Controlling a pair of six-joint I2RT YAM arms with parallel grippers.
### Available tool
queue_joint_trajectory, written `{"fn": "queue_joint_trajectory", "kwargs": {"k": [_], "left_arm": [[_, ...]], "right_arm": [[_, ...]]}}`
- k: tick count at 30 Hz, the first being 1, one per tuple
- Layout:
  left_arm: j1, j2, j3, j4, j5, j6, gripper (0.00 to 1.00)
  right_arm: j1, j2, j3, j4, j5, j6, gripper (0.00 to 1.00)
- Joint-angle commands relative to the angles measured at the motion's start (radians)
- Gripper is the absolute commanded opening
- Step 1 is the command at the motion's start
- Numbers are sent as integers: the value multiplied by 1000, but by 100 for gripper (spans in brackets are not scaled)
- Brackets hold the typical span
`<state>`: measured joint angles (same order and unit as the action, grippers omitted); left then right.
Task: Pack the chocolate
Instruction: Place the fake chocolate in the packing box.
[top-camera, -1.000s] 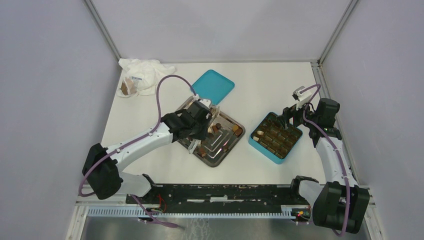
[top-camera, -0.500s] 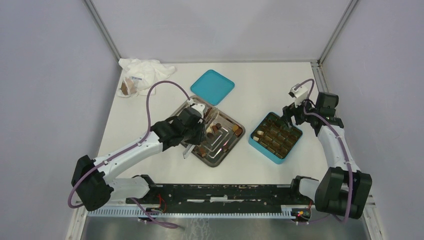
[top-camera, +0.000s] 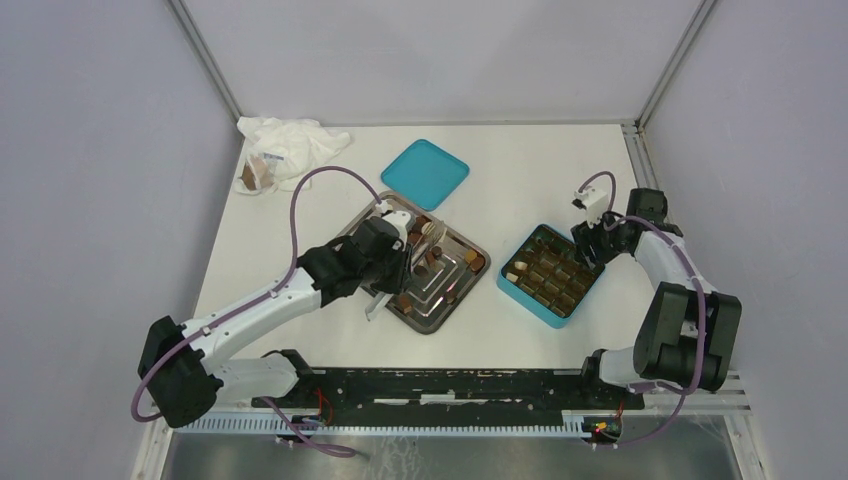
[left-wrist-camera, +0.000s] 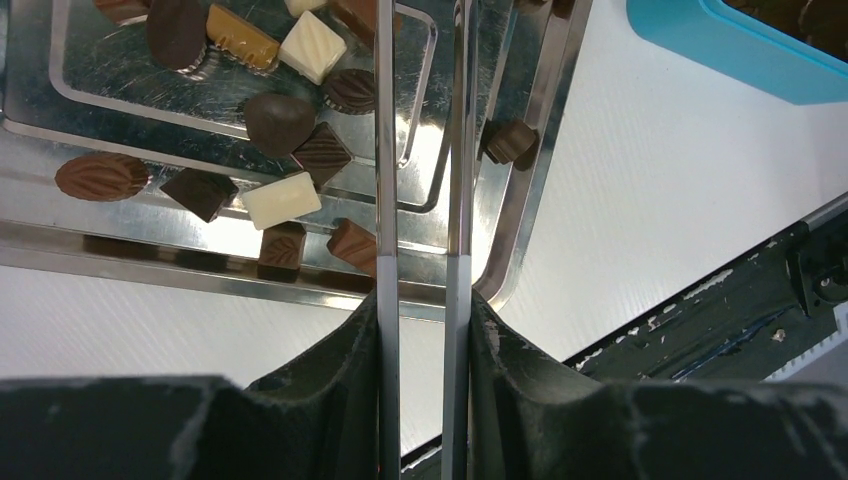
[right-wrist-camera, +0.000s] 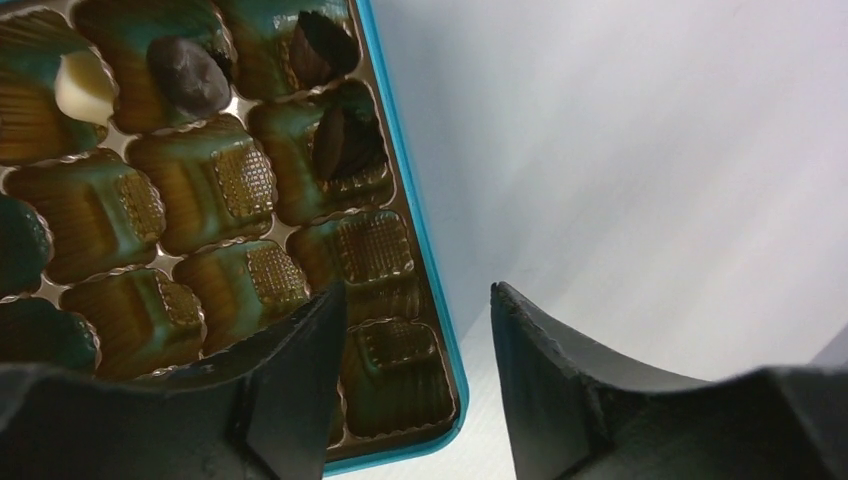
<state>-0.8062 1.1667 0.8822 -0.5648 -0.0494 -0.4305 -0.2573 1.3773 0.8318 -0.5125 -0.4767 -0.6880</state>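
Note:
The chocolate (top-camera: 432, 262) lies loose on a steel tray (top-camera: 455, 305) as several dark, light-brown and cream pieces, such as a white cube (left-wrist-camera: 281, 199). My left gripper (top-camera: 385, 262) (left-wrist-camera: 424, 300) is shut on a pair of metal tongs (left-wrist-camera: 462, 150), whose blades reach over the tray with a narrow gap between them. Their tips are out of the left wrist view. My right gripper (top-camera: 592, 240) (right-wrist-camera: 418, 290) stands open astride the right wall of the teal box (top-camera: 530, 303) (right-wrist-camera: 420, 230). It holds nothing. The box's cups hold a few pieces, white (right-wrist-camera: 83, 85) and dark (right-wrist-camera: 188, 72).
A teal lid (top-camera: 425, 173) lies flat behind the tray. A crumpled white plastic bag (top-camera: 290, 145) with a brown lump (top-camera: 255, 176) sits at the back left corner. The black base rail (top-camera: 450, 385) runs along the near edge.
My right gripper has dropped toward the box's far right wall and its jaws have narrowed. My left arm has drawn the tongs slightly back toward the tray's near left side.

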Motion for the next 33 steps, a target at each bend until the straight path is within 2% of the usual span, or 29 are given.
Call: {"fn": "queue_joint_trajectory", "kwargs": {"k": [1, 3, 9, 12, 14, 19, 21, 27, 33], "left_arm": [[4, -40, -2, 71, 28, 54, 2], [4, -42, -5, 72, 28, 54, 2], [4, -44, -11, 77, 42, 54, 2], [4, -45, -9, 81, 45, 54, 2], [4, -48, -8, 84, 45, 54, 2], [4, -53, -10, 93, 70, 50, 2], [4, -52, -9, 97, 77, 50, 2], [-2, -57, -9, 125, 115, 47, 2], [-35, -57, -1, 155, 121, 56, 2]], "right_arm": [[-1, 34, 43, -20, 21, -54, 55], [-1, 45, 46, -4, 24, -52, 49], [37, 56, 44, 35, 29, -59, 46], [81, 76, 49, 36, 56, -74, 42], [99, 82, 53, 33, 79, -74, 36], [111, 61, 42, 49, 117, -74, 7], [110, 43, 34, 58, 119, -80, 1], [113, -74, -10, 91, 87, -109, 0], [145, -303, -106, 183, 69, -172, 0]]}}
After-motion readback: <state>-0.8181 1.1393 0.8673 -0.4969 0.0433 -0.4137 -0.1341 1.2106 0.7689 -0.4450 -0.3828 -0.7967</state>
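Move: The packing box's outer right rim, close to the box's right corner, lies almost under the open right fingers: about 1 cm ahead, 1 cm to the left and 2 cm down. From that hand the box's middle is some 5 cm back, 8 cm to the left and 4 cm below, and the nearest dark chocolate about 4 cm ahead and 8 cm left. From the left hand that rim is roughly 40 cm to the right and 5 cm ahead, some 8 cm lower. The packing box's outer right rim is what the right hand takes: it sinks about 2 cm, shifts slightly left and forward along the edge, and shuts to pinch the thin wall between its fingertips. It then rises about 4.5 cm, still pinching, its fingers tipping forward. The left hand keeps the tongs over the tray and drifts some 2 cm right and a little up. ##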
